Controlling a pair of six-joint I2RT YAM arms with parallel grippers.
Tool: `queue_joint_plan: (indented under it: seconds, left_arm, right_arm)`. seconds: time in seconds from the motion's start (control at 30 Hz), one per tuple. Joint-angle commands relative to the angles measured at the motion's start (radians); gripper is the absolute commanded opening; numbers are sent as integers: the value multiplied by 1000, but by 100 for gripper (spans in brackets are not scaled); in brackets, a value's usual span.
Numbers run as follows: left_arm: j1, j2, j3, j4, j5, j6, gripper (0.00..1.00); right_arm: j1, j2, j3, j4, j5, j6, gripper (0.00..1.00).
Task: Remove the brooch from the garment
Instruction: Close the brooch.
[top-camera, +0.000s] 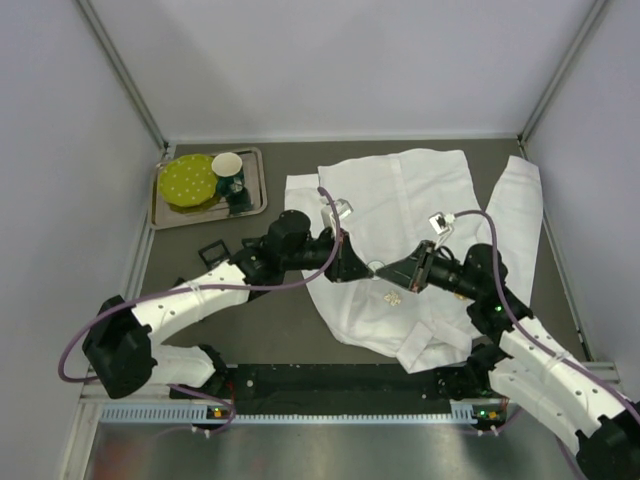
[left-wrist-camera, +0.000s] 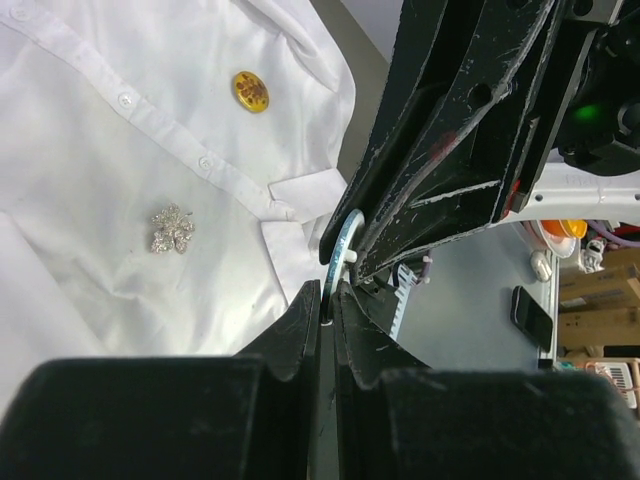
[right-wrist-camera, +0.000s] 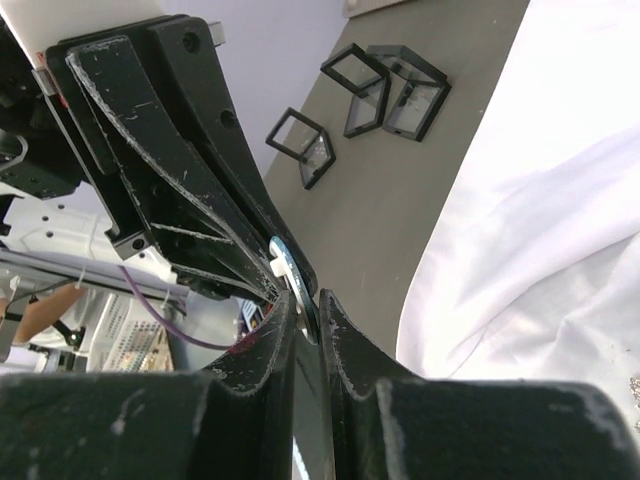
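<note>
The garment (top-camera: 420, 200), a white creased shirt, lies spread across the right half of the table. High above it my two grippers meet tip to tip. The left gripper (top-camera: 362, 270) and the right gripper (top-camera: 392, 272) are both shut on one brooch (top-camera: 377, 267), a thin round disc with a pale blue rim. In the left wrist view the brooch (left-wrist-camera: 341, 255) stands edge-on between my jaws (left-wrist-camera: 328, 288), with the right gripper's fingers (left-wrist-camera: 450, 150) clamped on its upper part. In the right wrist view the brooch (right-wrist-camera: 297, 280) shows a white clasp and touches no cloth.
Two other pins sit on the shirt (left-wrist-camera: 90, 180): a silver flower-shaped one (left-wrist-camera: 172, 229) and a round yellow one (left-wrist-camera: 250, 91). A metal tray (top-camera: 160, 215) at the back left holds a yellow-green plate (top-camera: 189, 180) and a cup (top-camera: 228, 165). Small black frame boxes (right-wrist-camera: 385, 85) lie on the table left of the shirt.
</note>
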Motion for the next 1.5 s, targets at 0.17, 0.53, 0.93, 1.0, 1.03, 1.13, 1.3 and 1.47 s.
queue_joint_plan:
  seconds: [0.17,0.53,0.93,1.0,1.03,1.13,1.3,1.47]
  left_arm:
    - [-45,-43,-23,201,43,-101,0]
    - [-48,-62,-40,215,15,-108,0]
    - [-47,-71,-54,212,-28,-123,0]
    - [-47,-77,-51,206,-40,-122,0]
    - [-47,-77,-50,206,-44,-122,0]
    - [-47,-80,-48,198,-55,-122,0]
    - [-47,-86,-57,186,-81,-111,0]
    - [-44,-98,-50,142,-112,-56,0]
  right_arm:
    - [27,-104,-65,116,192,103,0]
    - [27,-107,-75,148,187,109,3]
    - [28,-156,-67,76,180,34,24]
    - [27,-164,-52,52,176,20,27]
    - [27,-168,-46,24,176,5,30]
    - [28,-185,-29,-26,183,-21,39]
    - [28,-190,-12,-59,152,-44,46]
    - [28,-190,14,-121,129,-76,54]
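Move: The hoop-shaped brooch is already pinched between both hands' fingertips, high over the shirt, its middle about 1 cm ahead and 1 cm to the right of the left hand, and about 1 cm ahead and 1 cm to the left of the right hand. From the right hand, the crystal flower lies some 18 cm below, 2 cm back and 5 cm to the right; the gold oval lies at that same depth, about 1 cm back and 24 cm to the right. Both hands, pinching the brooch at first, rise together some 2 cm with a slight drift to the right, the left one tipping its fingertips up about 5 degrees and then keeping its hold. The right hand, having turned about 5 degrees clockwise, then opens its fingers to roughly half, lets go of the brooch and eases down and to the right, away from the left hand, sinking back almost to its starting height. ##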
